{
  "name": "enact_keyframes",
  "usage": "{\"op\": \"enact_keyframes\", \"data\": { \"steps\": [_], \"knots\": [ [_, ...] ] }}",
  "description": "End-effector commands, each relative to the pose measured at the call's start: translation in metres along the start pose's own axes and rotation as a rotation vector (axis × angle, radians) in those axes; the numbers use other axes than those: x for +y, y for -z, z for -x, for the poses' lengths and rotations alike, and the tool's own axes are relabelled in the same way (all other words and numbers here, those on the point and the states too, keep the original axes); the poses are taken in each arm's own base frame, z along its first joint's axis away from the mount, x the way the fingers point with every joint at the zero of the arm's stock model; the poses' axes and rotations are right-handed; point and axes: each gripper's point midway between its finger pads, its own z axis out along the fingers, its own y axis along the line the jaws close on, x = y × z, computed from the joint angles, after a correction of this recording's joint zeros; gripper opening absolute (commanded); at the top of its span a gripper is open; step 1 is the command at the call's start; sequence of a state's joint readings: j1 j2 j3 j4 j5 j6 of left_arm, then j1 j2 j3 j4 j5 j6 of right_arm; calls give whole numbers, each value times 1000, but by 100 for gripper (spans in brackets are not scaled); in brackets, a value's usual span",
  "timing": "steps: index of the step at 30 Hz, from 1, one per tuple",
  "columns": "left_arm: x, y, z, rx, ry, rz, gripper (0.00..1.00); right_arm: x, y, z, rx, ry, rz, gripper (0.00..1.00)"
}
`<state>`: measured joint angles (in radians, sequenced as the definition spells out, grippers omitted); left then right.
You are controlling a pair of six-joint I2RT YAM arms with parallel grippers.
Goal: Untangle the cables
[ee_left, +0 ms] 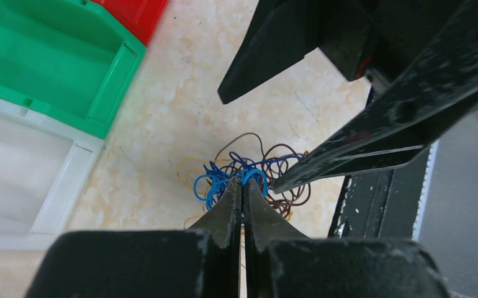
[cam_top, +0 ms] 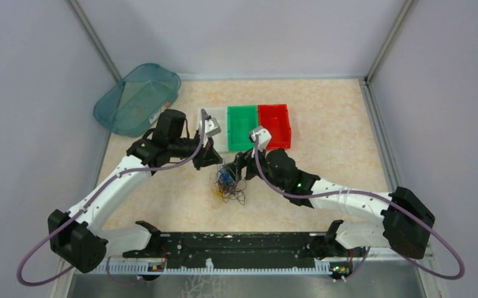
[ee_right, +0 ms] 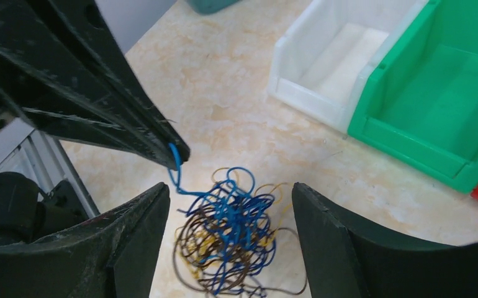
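The cables [cam_top: 228, 185] hang as one tangled clump of blue, yellow and dark brown strands above the beige table. My left gripper [ee_left: 244, 184] is shut on a blue cable [ee_left: 256, 177] at the top of the clump [ee_left: 249, 171]. In the right wrist view its tip [ee_right: 175, 154] holds that blue strand [ee_right: 175, 174] pulled up from the clump [ee_right: 227, 245]. My right gripper [ee_right: 230, 186] is open, one finger on each side just above the cables, gripping nothing. From above, both grippers, left [cam_top: 219, 166] and right [cam_top: 239, 167], meet over the clump.
Three bins stand in a row behind the cables: white [cam_top: 216, 139], green [cam_top: 243, 127], red [cam_top: 274, 124]. A teal tray [cam_top: 138, 98] leans at the back left wall. A black rail [cam_top: 236, 245] runs along the near edge between the arm bases.
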<state>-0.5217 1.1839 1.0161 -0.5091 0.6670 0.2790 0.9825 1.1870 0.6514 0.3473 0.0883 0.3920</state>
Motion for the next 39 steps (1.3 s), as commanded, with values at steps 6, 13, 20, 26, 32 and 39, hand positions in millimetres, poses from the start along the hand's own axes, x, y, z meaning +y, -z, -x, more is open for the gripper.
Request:
{"op": "enact_keyframes", "data": {
  "steps": [6,13,20,26,32,39],
  "knots": [
    [-34,24,45,-86,36,-90,0,11,-13,39,-147,22,-14,72],
    [-51,30,59,-108,80,-162,0,-1,-18,51,-217,7,-96,72],
    [-53,32,64,-112,93,-172,0,5,-19,60,-287,-28,-66,72],
    [-50,32,73,-124,67,-163,0,21,-28,42,-280,-34,-40,73],
    [-60,41,96,-155,63,-204,0,6,-33,19,-288,-97,-96,73],
    [-78,59,124,-200,34,-255,0,-15,-30,11,-306,-105,-187,73]
  ]
}}
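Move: The left fingers already pinch a blue loop, and the tangle of cables hangs beneath: its middle is about 8 cm below the left hand, 2 cm to its right and 2 cm back. From the open right hand that middle lies some 3 cm left, 1 cm back and 7 cm down, with the pinched blue loop about 5 cm left, 1 cm ahead and 1 cm up. The green box sits 21 cm ahead, 1 cm right and 13 cm below the right hand; the white box, 9 cm left, shares that distance ahead and depth. Keeping its pinch on the blue loop, the left hand draws it up about 11 cm, easing back some 3 cm and a little right as the wrist tilts, with a short pause partway. Beside the hanging cables the right hand, fingers staying wide open, works forward about 3 cm and rises slightly, then goes left and sinks, turning clockwise until the blue strand crosses its left finger. ##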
